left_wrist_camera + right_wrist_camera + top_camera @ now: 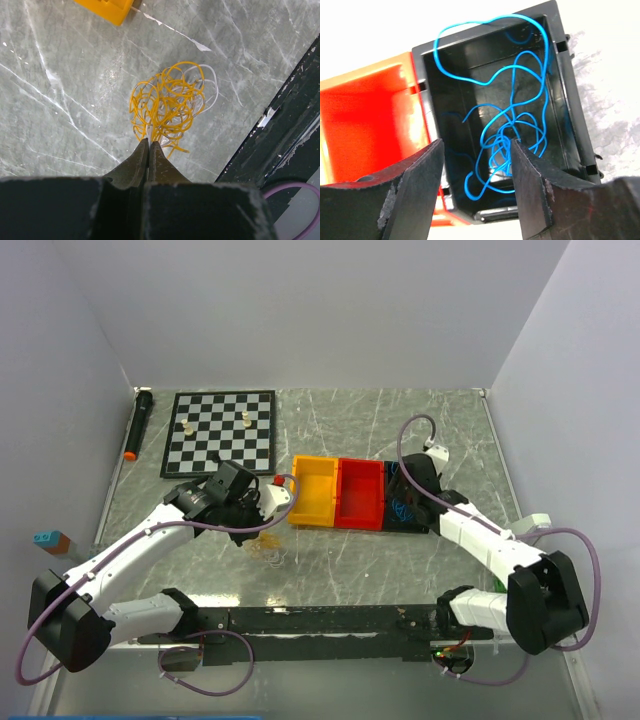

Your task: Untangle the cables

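The yellow and white cables point(170, 102) form a curly bunch low over the marble table point(65, 100). Their strands run up into the tips of my left gripper point(148, 142), which is shut on them. From above, this bunch point(271, 546) shows just below the left gripper point(262, 520). A blue cable point(512, 125) lies loose inside the black bin point(560, 90), with one loop leaning over its far rim. My right gripper point(476, 145) hangs open over that bin, nothing held between its fingers. In the top view the right gripper point(403, 490) is over the black bin point(392, 520).
A yellow bin point(313, 490) and a red bin point(360, 493) stand in a row with the black one. At the back left are a chessboard point(220, 430) with a few pieces and a black marker point(138, 425). The arms' black base rail point(320, 620) runs along the near edge.
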Robot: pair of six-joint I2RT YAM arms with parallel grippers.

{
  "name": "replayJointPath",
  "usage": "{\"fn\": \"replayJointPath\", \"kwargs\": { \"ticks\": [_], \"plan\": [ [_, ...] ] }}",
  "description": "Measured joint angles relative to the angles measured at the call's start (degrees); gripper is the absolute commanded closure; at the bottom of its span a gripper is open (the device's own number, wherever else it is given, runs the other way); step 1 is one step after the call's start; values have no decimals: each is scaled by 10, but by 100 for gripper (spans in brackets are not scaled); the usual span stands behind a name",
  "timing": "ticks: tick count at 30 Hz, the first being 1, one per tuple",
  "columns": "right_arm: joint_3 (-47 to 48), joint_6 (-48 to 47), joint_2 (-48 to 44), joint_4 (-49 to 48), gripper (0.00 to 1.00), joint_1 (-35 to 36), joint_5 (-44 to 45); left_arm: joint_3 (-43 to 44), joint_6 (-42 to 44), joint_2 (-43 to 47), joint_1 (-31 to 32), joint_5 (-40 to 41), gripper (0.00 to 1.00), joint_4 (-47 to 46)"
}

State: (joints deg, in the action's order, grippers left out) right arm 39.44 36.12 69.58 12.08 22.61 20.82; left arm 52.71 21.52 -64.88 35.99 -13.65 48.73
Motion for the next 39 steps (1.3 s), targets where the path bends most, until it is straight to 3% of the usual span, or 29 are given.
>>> {"fn": "replayJointPath", "kwargs": {
  "ticks": [11, 16, 23, 39],
  "plan": [
    [35, -21, -82, 32, 58, -2, -9, 0, 0, 0, 0, 0, 98, 0],
    [74, -37, -56, 18, 80, -34, -11, 0, 0, 0, 0, 0, 98, 0],
    [63, -29, -1, 1, 96, -56, -45, 0, 0, 0, 0, 0, 98, -1],
    [18, -8, 106, -35, 100, -56, -53, 0, 0, 0, 0, 9, 98, -12]
  ]
}}
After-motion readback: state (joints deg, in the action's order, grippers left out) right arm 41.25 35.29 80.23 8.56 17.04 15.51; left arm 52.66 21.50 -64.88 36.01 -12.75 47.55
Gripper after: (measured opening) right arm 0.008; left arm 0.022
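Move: The right hand hovers with open, empty fingers over the black bin: the blue cable's tangle lies nearly under it, about 8 cm down, 1 cm ahead and 2 cm to its right. The loose blue loop over the far rim is some 7 cm ahead and 2 cm right; the red bin's middle is about 8 cm left and 2 cm ahead. From the left hand, the blue tangle lies roughly 32 cm right, 7 cm ahead and 11 cm lower. The right hand lifts away from the blue cable by about 8 cm, drifting some 3 cm forward with its fingertips tilting up a little while the fingers, open by more than half, start to close. It then reverses and sinks about 12 cm towards the tangle in the black bin, easing slightly back, tipping the fingers steeper and shutting them empty, to bring the closed tips to about rim height; no touch on the cable can be made out. ##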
